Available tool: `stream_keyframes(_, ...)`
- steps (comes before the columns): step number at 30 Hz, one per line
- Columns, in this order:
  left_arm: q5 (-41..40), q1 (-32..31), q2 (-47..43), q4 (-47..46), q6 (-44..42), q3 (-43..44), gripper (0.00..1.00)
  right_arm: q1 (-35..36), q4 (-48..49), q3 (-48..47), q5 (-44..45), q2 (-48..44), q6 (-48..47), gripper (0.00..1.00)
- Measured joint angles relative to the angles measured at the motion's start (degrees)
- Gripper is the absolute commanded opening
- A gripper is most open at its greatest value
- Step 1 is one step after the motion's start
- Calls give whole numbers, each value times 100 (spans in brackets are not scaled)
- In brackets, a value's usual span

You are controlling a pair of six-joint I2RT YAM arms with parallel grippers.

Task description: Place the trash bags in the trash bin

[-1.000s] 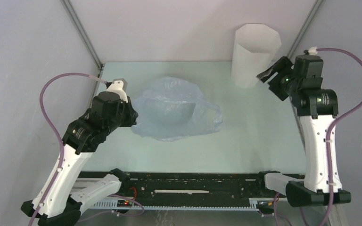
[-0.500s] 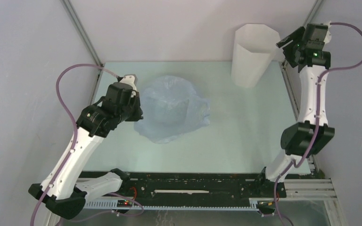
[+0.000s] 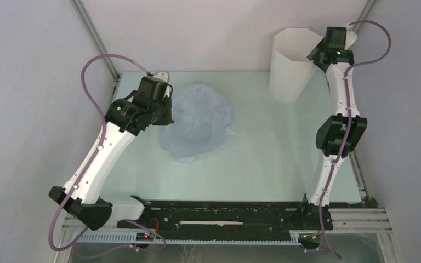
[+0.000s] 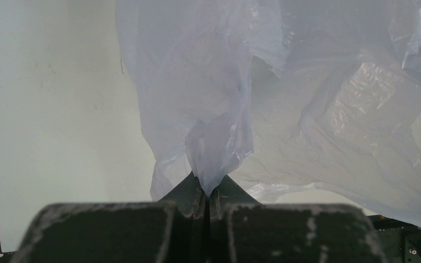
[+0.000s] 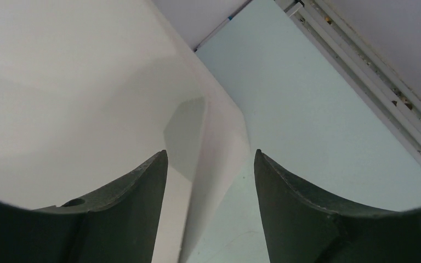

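Note:
The trash bag (image 3: 200,123), thin pale-blue wrinkled film, hangs bunched over the left-middle of the table. My left gripper (image 3: 167,116) is at its left edge, shut on a pinched fold of the film. In the left wrist view the fold (image 4: 216,148) comes up out of the shut gripper (image 4: 207,192), and the rest of the bag (image 4: 318,104) spreads beyond it. The white faceted trash bin (image 3: 291,66) stands at the back right. My right gripper (image 3: 319,52) is high over its right rim and open. In the right wrist view the bin's wall (image 5: 219,142) runs between the jaws of the gripper (image 5: 209,156), untouched.
A metal frame rail (image 5: 362,71) runs along the table's right edge, close to the bin. Grey enclosure walls stand at the left, back and right. A black rail (image 3: 225,215) with both arm bases lies along the near edge.
My left arm moved slightly toward the back, drawing the bag along. My right arm moved down and toward the back from beside the bin to over its rim.

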State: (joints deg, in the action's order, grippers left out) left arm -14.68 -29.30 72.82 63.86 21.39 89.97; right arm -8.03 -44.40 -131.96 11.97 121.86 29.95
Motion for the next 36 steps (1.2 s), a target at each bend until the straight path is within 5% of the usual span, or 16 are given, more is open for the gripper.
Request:
stream_keyframes(17,-28,35,85,201,24,205,0,455,-404,127,728,-63,-557,1)
stream_keyframes(36,223,96,-1961,323,717,-791,0,2138,-1370,3556,63,-3427,-754,0)
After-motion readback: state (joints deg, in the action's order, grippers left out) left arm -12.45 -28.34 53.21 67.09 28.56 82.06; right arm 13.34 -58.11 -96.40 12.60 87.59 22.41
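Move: The trash bin's middle lies about 7 cm ahead of the right hand, 8 cm to its left and some 13 cm below; the near right part of its rim is almost between the open fingers. The bag is roughly 28 cm back and 49 cm left of that hand. From the left hand, which already holds the bag, the bin is about 36 cm ahead, 52 cm right and 15 cm lower; the bag's middle is level with that hand, 9 cm right, a little below. The trash bin's rim gets pinched as the right hand edges 2 cm left and slightly down and shuts its fingers over the wall; that hand then drags the bin back and left, some 25 cm, towards the bag, turning counter-clockwise about 25 degrees. The left hand keeps its pinch on the bag and, after a pause, draws it back about 7 cm, also somewhat left and up. ##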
